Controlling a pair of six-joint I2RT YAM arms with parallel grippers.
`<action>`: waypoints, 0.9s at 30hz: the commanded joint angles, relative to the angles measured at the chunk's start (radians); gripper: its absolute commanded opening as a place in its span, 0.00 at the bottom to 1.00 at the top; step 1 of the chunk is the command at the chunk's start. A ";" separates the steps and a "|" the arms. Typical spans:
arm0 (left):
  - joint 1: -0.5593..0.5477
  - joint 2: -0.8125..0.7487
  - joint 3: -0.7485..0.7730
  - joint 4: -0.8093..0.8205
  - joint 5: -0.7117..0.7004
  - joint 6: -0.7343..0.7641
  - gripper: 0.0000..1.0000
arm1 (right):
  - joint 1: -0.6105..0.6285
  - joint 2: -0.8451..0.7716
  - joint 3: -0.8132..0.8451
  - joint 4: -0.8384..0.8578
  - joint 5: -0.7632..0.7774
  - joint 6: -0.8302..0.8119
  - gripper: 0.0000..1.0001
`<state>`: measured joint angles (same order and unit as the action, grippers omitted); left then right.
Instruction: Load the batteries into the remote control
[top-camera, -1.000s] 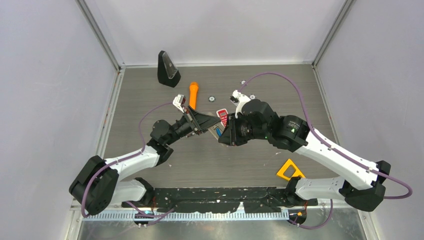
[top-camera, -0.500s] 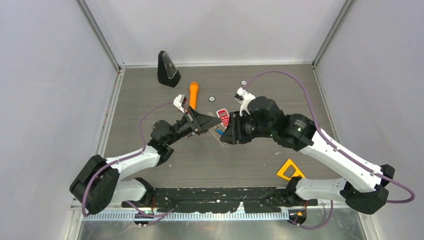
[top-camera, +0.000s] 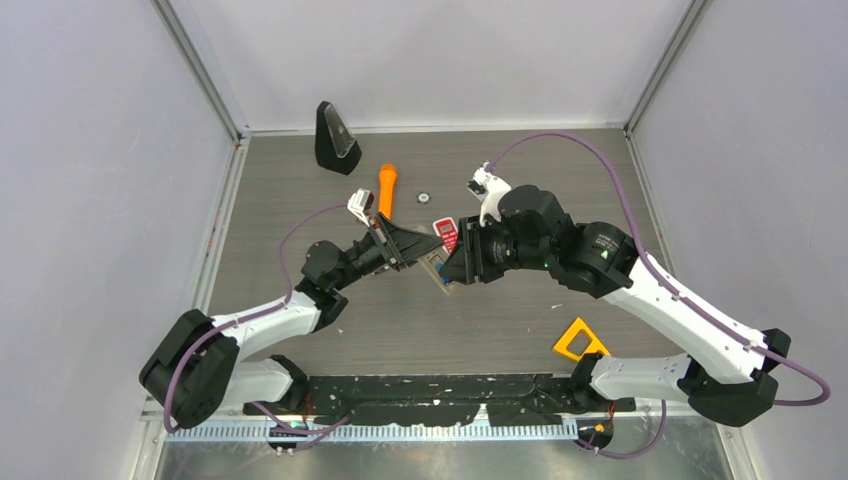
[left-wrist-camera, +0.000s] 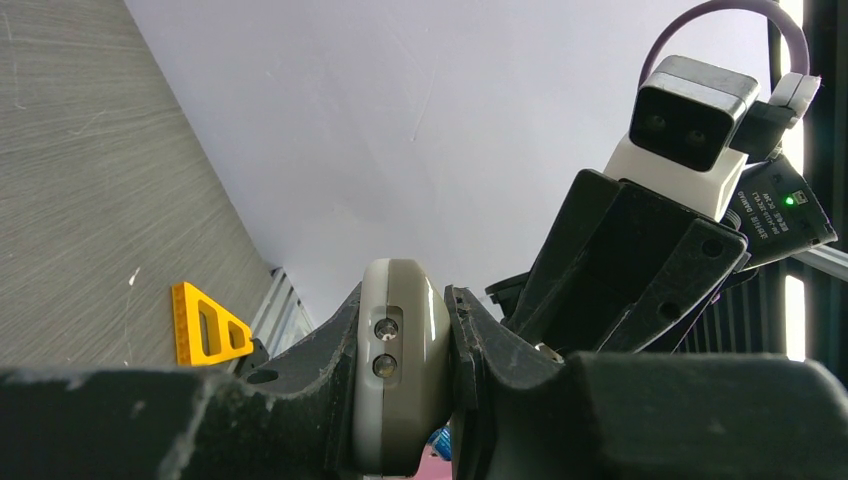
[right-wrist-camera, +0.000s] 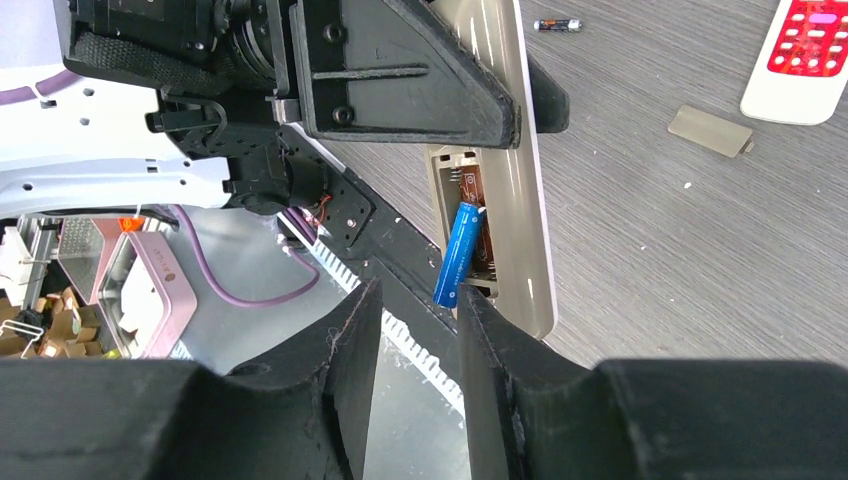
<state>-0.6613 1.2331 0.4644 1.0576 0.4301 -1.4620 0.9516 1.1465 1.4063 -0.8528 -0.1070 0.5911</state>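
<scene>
My left gripper (top-camera: 415, 255) is shut on the beige remote control (left-wrist-camera: 400, 370), which it holds off the table, seen edge-on between the fingers. The remote's open battery bay faces the right wrist view. A blue battery (right-wrist-camera: 458, 255) lies tilted in that bay with its lower end sticking out. My right gripper (right-wrist-camera: 420, 300) is open just below the battery, and nothing is between its fingers. The tip of its right finger (right-wrist-camera: 480, 310) is close to the battery's lower end. Another small battery (right-wrist-camera: 557, 24) lies on the table.
A red-and-white remote (right-wrist-camera: 805, 55) and a flat beige battery cover (right-wrist-camera: 710, 131) lie on the table. An orange cylinder (top-camera: 385, 190), a black wedge (top-camera: 335, 138), a small disc (top-camera: 424, 199) and a yellow triangle (top-camera: 579, 339) also lie about.
My right gripper has opened and let go of the blue battery, which stays in the remote's bay. The right arm has risen slightly. The left arm has not moved.
</scene>
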 joint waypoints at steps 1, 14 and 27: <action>-0.004 -0.006 0.026 0.055 -0.005 0.011 0.00 | -0.005 0.000 0.027 0.008 -0.004 -0.014 0.39; -0.006 0.007 0.024 0.059 0.017 0.003 0.00 | 0.002 0.062 0.041 0.043 0.010 -0.071 0.34; -0.005 0.012 0.036 0.061 0.027 -0.038 0.00 | 0.003 0.105 0.039 0.025 -0.012 -0.100 0.17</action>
<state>-0.6613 1.2427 0.4652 1.0573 0.4503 -1.4712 0.9516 1.2358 1.4158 -0.8471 -0.0986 0.5156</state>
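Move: The blue battery lies aslant in the open compartment of the remote control, some 2 cm forward, 1 cm left and 3 cm below the right hand. The brown battery, already in its slot, lies about 1 cm forward and 1 cm left of the blue one. The remote's middle is roughly 3 cm forward, 2 cm left and 3 cm below the right hand. From the left hand, which grips the remote's far end, the blue battery is about 6 cm back, 2 cm right and 2 cm lower. From just above the compartment the right hand sinks about 2.5 cm, easing a good 1 cm forward and 1 cm left as it goes, with only a slight roll of some 5 degrees, so that its half-open fingertips come down either side of the blue battery's near end. They draw together from about the start of the descent and go on narrowing once the hand has all but stopped, taking the battery between them, while the left hand keeps its grip on the remote and holds it practically still. ##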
